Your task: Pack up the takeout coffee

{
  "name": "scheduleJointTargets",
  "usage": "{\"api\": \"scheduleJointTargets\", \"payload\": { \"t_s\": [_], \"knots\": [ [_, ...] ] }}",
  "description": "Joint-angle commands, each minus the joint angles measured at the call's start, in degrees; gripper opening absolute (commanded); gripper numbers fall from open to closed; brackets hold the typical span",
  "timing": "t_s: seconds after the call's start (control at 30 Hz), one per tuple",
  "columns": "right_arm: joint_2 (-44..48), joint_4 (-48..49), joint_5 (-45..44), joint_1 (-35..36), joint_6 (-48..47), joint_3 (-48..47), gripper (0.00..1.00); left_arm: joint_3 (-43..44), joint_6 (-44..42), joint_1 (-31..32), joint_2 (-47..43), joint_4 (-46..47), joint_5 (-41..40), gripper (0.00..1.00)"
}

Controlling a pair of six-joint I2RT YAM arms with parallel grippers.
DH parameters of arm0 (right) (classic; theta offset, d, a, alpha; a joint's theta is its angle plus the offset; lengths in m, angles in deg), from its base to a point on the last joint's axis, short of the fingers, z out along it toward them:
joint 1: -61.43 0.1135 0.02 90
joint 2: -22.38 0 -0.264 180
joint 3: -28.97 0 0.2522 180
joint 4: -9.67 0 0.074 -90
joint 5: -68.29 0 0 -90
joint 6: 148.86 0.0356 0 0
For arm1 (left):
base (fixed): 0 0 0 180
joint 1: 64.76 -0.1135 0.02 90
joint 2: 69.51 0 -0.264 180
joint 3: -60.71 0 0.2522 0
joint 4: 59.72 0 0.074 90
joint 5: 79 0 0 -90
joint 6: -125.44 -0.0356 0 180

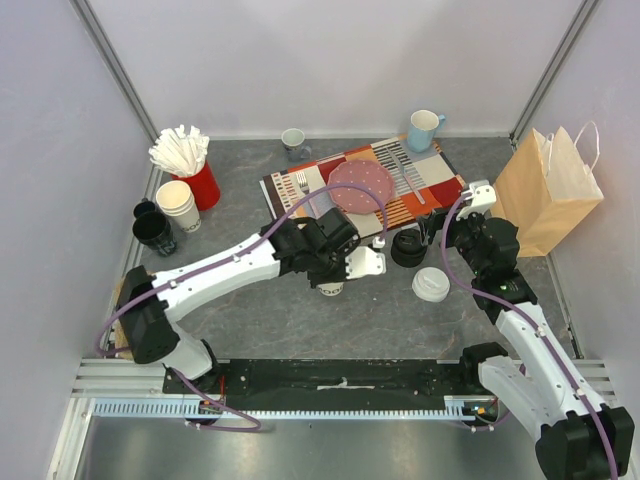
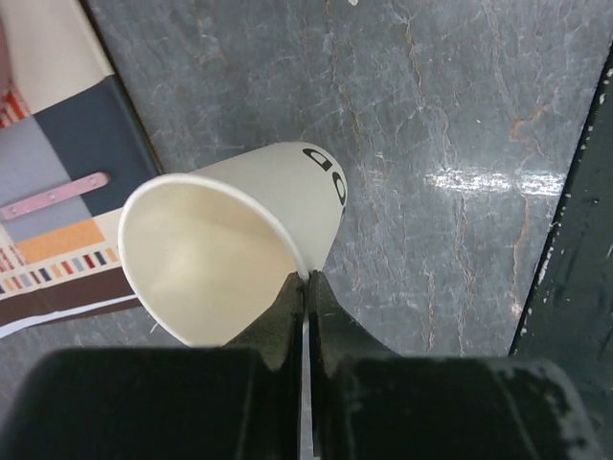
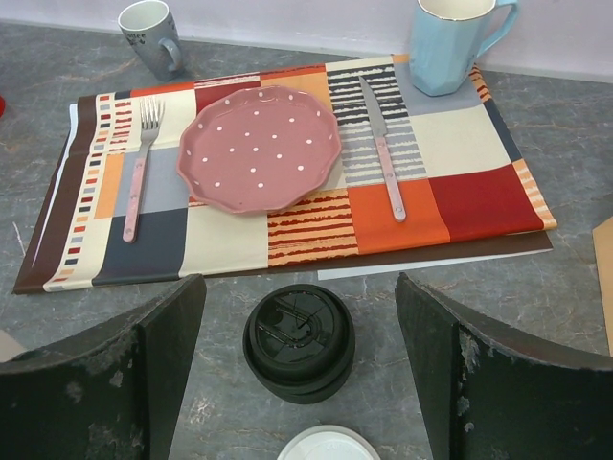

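A cream-white paper takeout coffee cup (image 2: 211,259) with black print has no lid on it and hangs tilted, mouth toward the camera. My left gripper (image 2: 306,280) is shut on its rim; from above the cup (image 1: 331,288) shows just under that gripper (image 1: 335,265). A black sip lid (image 3: 299,340) lies on the table below the placemat, between the spread fingers of my open right gripper (image 3: 299,283), which touch nothing. A white sip lid (image 3: 328,446) lies just nearer. From above, the black lid (image 1: 408,247) and white lid (image 1: 431,284) sit left of the right gripper (image 1: 438,232).
A brown paper bag (image 1: 548,190) stands at the right edge. The patterned placemat (image 1: 440,185) holds a pink plate (image 1: 361,186), fork and knife. One mug stands behind it, another on its back right corner. Stacked spare cups (image 1: 178,203) (image 1: 152,228) and a red cup of stirrers (image 1: 185,160) are at the left.
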Motion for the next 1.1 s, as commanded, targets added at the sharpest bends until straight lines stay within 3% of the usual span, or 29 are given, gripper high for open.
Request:
{"api": "scheduleJointTargets", "payload": {
  "t_s": [0.0, 0.27, 0.37, 0.4, 0.67, 0.77, 0.8, 0.9, 1.07],
  "knots": [
    [1.2, 0.2, -0.8, 0.2, -0.9, -1.9, 0.89, -3.3, -0.4, 1.5, 2.7, 7.2, -1.7, 0.02],
    [1.2, 0.4, -0.1, 0.3, -0.9, -1.7, 0.89, -7.1, -0.6, 1.5, 2.7, 9.4, -0.7, 0.03],
    [0.7, 0.4, 0.2, 0.3, -1.0, -1.9, 0.89, -6.2, 0.1, 1.5, 1.3, 8.7, -0.6, 0.44],
    [0.7, 0.4, 0.4, 0.3, -0.9, -1.9, 0.89, -5.9, 0.3, 1.5, 0.7, 8.3, -0.1, 0.99],
    [1.5, -0.2, 1.3, 0.3, -0.9, -1.7, 0.89, -3.1, 3.5, -1.0, -9.1, 5.3, 0.6, 1.0],
    [1.9, 0.0, 1.5, 0.3, -0.9, -1.5, 0.89, -2.4, 5.6, -10.9, -12.3, 3.9, 2.0, 1.0],
    [1.8, 0.1, 1.7, 0.3, -0.8, -1.5, 0.89, -2.2, 7.3, -17.0, -12.9, 3.5, -0.4, 1.0],
    [1.3, 0.0, 2.3, 0.3, -0.8, -1.7, 0.89, -1.1, 10.5, -27.3, -15.6, -0.9, -6.1, 0.97],
    [0.8, 0.3, 3.4, 0.3, -0.2, -1.9, 0.89, -5.2, 7.5, -43.5, -22.5, -2.6, -8.7, 0.93]
  ]
}}
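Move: The left gripper already holds the paper cup by its rim. The bare spot on the table where it will stand lies about 3 cm ahead, 2 cm to the right and 14 cm below. From that spot the black lids are some 18 cm to the right and 9 cm farther out, the white lids 24 cm to the right and level with it. From the right hand the spot is roughly 21 cm left, 6 cm back and 20 cm below. Lower the left gripper about 5 cm, straight down with its pinch on the rim kept, until the cup's base meets the table, then spread the fingers wide to let go. Rise clear of the rim, then swing away left, forward and still up towards the side with the cup stack and red straw holder, some 19 cm leftward, turning about 45 degrees counter-clockwise. ##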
